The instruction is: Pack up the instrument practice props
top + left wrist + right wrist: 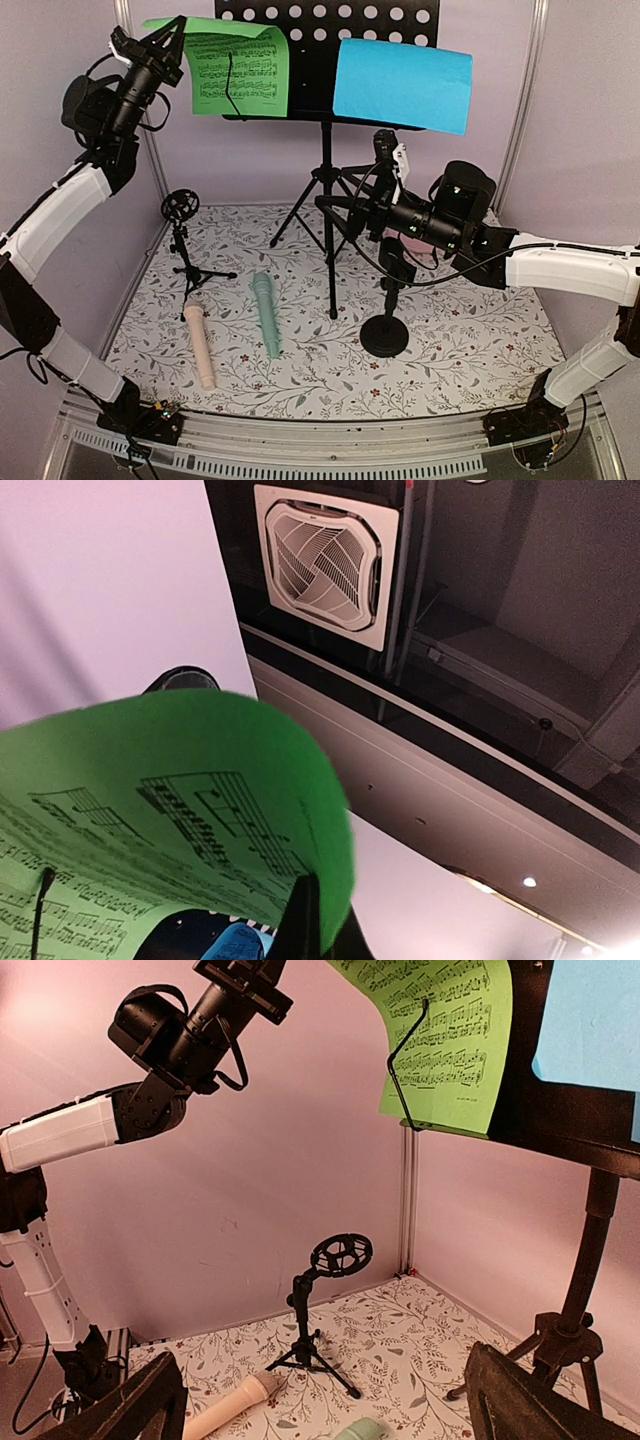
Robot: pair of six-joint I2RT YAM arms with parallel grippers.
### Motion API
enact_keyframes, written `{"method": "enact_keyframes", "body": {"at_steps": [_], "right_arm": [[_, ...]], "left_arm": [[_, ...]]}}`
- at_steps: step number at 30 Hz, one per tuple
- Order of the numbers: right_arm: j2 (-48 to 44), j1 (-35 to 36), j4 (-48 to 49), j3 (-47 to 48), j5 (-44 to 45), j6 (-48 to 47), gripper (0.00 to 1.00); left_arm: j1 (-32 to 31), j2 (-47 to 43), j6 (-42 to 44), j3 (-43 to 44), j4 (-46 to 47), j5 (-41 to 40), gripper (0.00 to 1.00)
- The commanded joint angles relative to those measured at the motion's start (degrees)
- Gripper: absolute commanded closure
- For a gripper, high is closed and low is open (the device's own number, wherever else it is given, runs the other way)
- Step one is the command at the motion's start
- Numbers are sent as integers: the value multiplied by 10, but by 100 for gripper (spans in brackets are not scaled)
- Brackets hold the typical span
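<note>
The black perforated music rack (330, 20) stands on tripod legs (325, 200) at the back. A green music sheet (240, 70) and a blue music sheet (400, 85) rest on it. My left gripper (168, 35) is raised at the sheet's top left corner and shut on the green sheet (150, 810), which curls between its fingers (303, 920). My right gripper (345, 215) is open and empty beside the rack's pole, with its fingers (520, 1400) spread wide. The pink microphone (200, 345) and mint microphone (267, 315) lie on the mat. One mic support (185, 240) stands at the left, the other (385, 335) at mid right.
A wire retainer (230, 85) lies across the green sheet. Pale walls close in the left, back and right. The floral mat (460, 340) covers the floor. In the right wrist view the left arm (190, 1030) is high up and the tripod support (325, 1310) stands near the corner.
</note>
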Motion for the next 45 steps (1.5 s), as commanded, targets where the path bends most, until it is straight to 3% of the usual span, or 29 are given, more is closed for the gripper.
{"method": "enact_keyframes", "body": {"at_steps": [1, 29, 45], "right_arm": [[1, 3, -9, 13, -1, -5, 1], [-7, 5, -13, 7, 4, 3, 1], [-9, 7, -16, 7, 2, 6, 1]], "left_arm": [[-9, 12, 4, 46, -8, -12, 100], [1, 115, -3, 305, -17, 2, 100], [25, 115, -4, 368, -19, -7, 100]]}}
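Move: The left hand already pinches the green sheet by its upper left edge. The sheet's middle hangs about 11 cm to that hand's right, 6 cm ahead and 10 cm lower, under the music stand's thin wire arm. The middle of the stand's panel is some 28 cm right, 6 cm ahead and 7 cm below; the blue sheet is about 43 cm right, 6 ahead, 12 below. From the idle right hand, the green sheet lies roughly 19 cm left, 16 ahead and 16 above. Upward about 13 cm goes the left hand, almost straight at first, then also drawing back some 5 cm towards its base and away from the stand, with a slight leftward drift at the end. The shut fingers keep their pinch on the green sheet's edge while the wrist tips back by roughly 20 degrees, pulling the sheet up off the ledge and out from under the wire arm. ##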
